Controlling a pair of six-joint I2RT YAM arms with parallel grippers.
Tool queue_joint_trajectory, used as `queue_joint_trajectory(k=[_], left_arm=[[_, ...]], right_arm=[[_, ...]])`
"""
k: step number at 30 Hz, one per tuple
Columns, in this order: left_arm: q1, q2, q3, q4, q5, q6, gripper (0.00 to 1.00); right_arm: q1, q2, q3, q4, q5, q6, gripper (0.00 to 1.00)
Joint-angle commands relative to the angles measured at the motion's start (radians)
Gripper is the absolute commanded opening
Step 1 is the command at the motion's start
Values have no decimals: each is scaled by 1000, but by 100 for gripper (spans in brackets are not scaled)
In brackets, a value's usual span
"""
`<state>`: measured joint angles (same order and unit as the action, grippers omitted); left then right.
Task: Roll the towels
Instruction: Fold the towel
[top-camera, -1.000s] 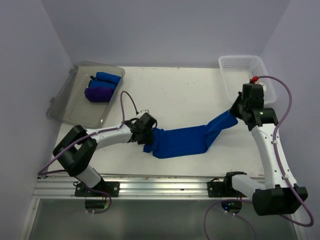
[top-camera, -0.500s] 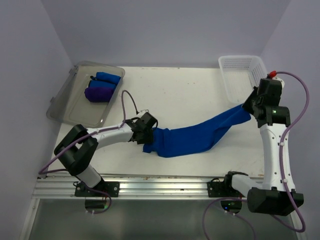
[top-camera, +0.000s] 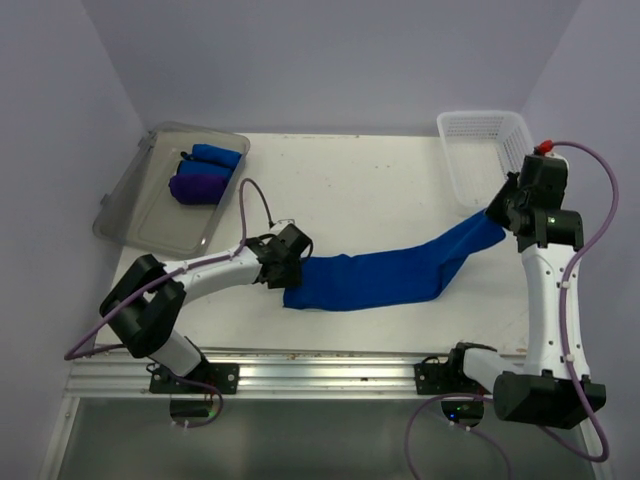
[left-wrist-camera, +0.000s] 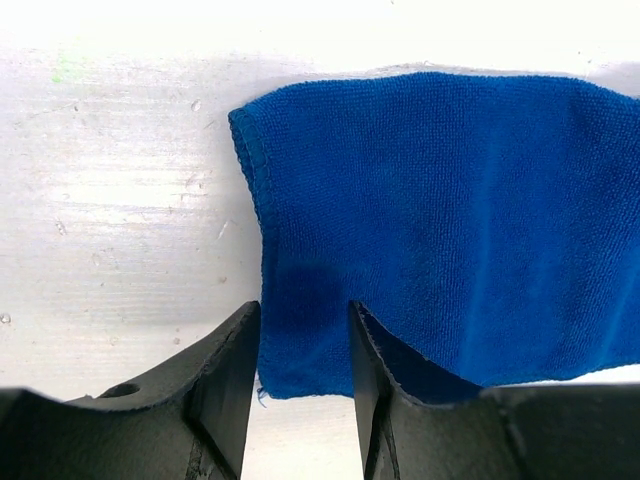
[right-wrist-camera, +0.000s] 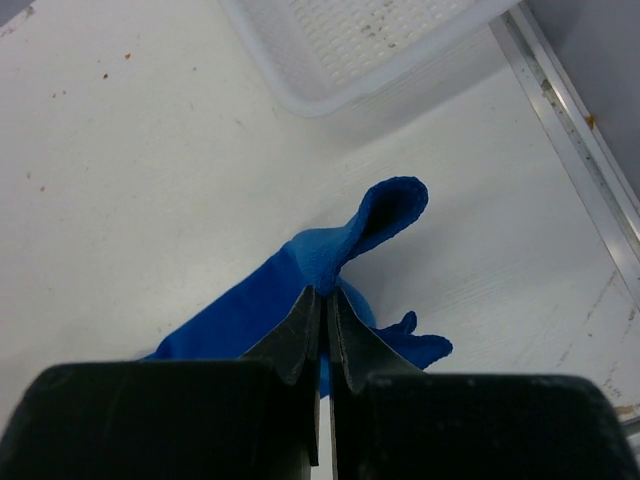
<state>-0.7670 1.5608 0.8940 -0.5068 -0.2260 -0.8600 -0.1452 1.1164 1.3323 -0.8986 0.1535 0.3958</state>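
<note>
A royal blue towel (top-camera: 370, 280) lies stretched across the table's middle, flat at its left end (left-wrist-camera: 450, 200) and lifted at its right end (right-wrist-camera: 240, 300). My left gripper (top-camera: 293, 262) is low over the towel's left corner, open, its two fingers (left-wrist-camera: 303, 310) standing apart astride the flat cloth. Beside the basket, my right gripper (top-camera: 497, 212) is shut on the towel's right end (right-wrist-camera: 322, 292), holding a pinched fold off the table. A rolled blue towel (top-camera: 215, 156) and a rolled dark purple towel (top-camera: 200, 187) lie in the tray.
The clear grey plastic tray (top-camera: 130, 215) sits at the back left, overhanging the table edge. A white mesh basket (top-camera: 480, 150) (right-wrist-camera: 380, 40) stands at the back right, close behind my right gripper. Purple walls close in on both sides.
My right gripper has pulled the towel's end to the right, toward the basket, drawing the cloth out longer and flatter. The left gripper has stayed at the left corner.
</note>
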Motion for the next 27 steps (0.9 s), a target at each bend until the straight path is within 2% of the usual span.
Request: queue_joint_trajectory(k=[1, 6, 8, 11, 15, 19, 23, 27], left_arm=[[2, -31, 16, -18, -30, 13, 44], [9, -36, 6, -32, -44, 16, 45], [24, -41, -12, -29, -44, 22, 45], [51, -42, -39, -12, -27, 41, 45], [72, -51, -47, -18, -27, 49, 43], [67, -143, -43, -21, -26, 41, 43], [32, -200, -38, 60, 35, 53, 43], [-3, -154, -32, 181, 119, 58, 43]], right_arm=[[-2, -23, 54, 17, -128, -54, 0], [60, -36, 54, 21, -281, -75, 0], [103, -46, 44, 32, -282, -60, 0], [260, -44, 21, 44, -233, -31, 0], [364, -24, -7, 76, -226, 9, 0], [463, -3, -39, 115, -192, 46, 0], [536, 19, -74, 161, -169, 87, 0], [582, 31, -93, 176, -157, 104, 0]])
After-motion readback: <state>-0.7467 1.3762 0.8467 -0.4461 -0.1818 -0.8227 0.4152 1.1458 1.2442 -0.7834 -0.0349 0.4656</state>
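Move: The right hand, with the blue towel's lifted end already pinched in it, hangs high: the flat middle of the towel lies about 29 cm to its left, 6 cm nearer my bases and 25 cm below. The cloth leaves the table some 8 cm left of it and 8 cm back; the white basket is about 25 cm ahead and 8 cm right. At my left hand the towel's left end is right under the half-open fingers, its middle about 2 cm ahead and 2 cm left. I keep the towel's end pinched and swing my right hand about 20 cm to the left, high over the flat part, turning it nearly 40 degrees counter-clockwise and starting to sink near the end. My left hand, still low on the left end, slides 3 cm left, then comes free, rising about 5 cm and swinging back right, fingers staying half open. ##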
